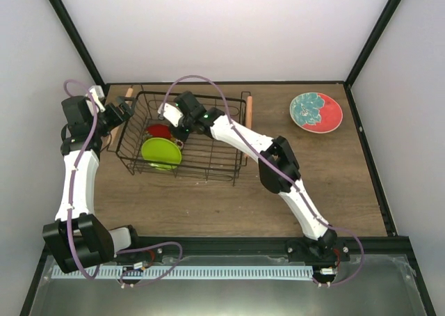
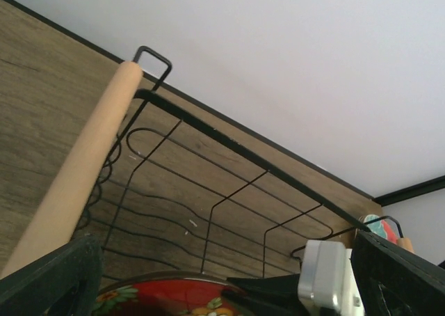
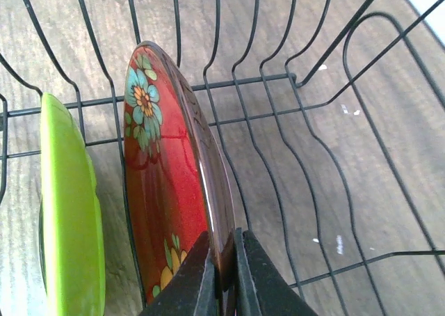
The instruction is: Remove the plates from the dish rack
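The black wire dish rack [image 1: 208, 164] with wooden rod handles stands at the back left of the table. In it stand a lime green plate [image 1: 161, 153] and a small red patterned plate [image 1: 159, 131]. My right gripper [image 3: 226, 278] reaches into the rack and is shut on the red patterned plate's rim [image 3: 167, 191]; the lime green plate [image 3: 69, 211] stands just in front of it. My left gripper [image 1: 119, 113] is open beside the rack's left handle [image 2: 76, 184], holding nothing. The plate with teal floral left half and red right half [image 1: 316, 112] lies on the table at the back right.
The table's back edge and walls lie just behind the rack. The right arm stretches diagonally across the middle of the table from its base at the front right.
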`<state>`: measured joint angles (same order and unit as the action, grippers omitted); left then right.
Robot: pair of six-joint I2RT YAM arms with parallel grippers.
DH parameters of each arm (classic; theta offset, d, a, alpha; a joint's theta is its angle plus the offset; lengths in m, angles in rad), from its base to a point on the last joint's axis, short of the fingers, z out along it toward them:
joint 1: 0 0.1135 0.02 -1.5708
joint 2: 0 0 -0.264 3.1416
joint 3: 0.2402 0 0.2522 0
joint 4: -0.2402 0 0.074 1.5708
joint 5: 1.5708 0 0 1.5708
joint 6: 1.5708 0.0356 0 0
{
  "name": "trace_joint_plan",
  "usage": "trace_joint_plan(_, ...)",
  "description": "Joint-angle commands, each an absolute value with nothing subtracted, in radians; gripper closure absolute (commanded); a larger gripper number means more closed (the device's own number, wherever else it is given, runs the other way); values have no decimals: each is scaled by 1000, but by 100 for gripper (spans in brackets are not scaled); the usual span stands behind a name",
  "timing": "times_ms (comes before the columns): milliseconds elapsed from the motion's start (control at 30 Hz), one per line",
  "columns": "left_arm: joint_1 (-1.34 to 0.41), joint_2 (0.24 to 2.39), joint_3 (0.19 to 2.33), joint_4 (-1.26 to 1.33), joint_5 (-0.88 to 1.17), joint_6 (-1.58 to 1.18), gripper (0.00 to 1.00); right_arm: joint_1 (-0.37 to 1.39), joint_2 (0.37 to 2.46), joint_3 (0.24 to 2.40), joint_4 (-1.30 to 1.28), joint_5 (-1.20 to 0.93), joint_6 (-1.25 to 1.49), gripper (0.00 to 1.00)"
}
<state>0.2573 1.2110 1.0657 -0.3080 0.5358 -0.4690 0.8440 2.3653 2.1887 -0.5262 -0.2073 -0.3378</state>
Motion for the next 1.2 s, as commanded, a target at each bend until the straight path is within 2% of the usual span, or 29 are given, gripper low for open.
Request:
trace_joint_plan(0, 258, 1219, 1059, -283, 541, -479, 0, 835, 2159, 2233, -383, -186, -355, 99)
trace_joint_plan(500, 259, 1220, 1055, -274, 549, -488, 0, 797, 2058, 2199, -398, -84, -386, 99)
trace_joint_plan(1000, 256, 1231, 1048, -238, 567, -506, 0, 490, 1792, 2039, -361, 161, -173, 99)
trace_joint_plan(1167, 255, 1237, 1046, -235, 569, -505, 0, 364, 1658, 1875, -325, 195, -7, 99)
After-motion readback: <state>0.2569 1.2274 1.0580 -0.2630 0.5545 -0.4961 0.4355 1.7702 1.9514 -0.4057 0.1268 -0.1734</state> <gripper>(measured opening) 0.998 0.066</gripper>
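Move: The right hand already grips the red flowered plate by its rim in the rack; the stack it is being taken to, topped by the red-and-blue plate, lies about 55 cm to its right, 22 cm ahead and some 13 cm lower. The rack's right handle crosses that way roughly 25 cm to the right and 9 ahead, 5 lower; the green plate stands about 9 cm left, 4 back, 7 lower. From the left hand the stack is some 74 cm right, 23 ahead, 26 below. Keeping its pinch on the rim, the right hand draws the red flowered plate almost straight up out of the rack by nearly 20 cm, tipping the fingers up towards level, and only then travels sideways. It swings fast to the right and somewhat forward, still climbing, past the rack's right handle towards the plate stack, going some 30 cm to the right in all while the wrist turns clockwise about 45 degrees. ##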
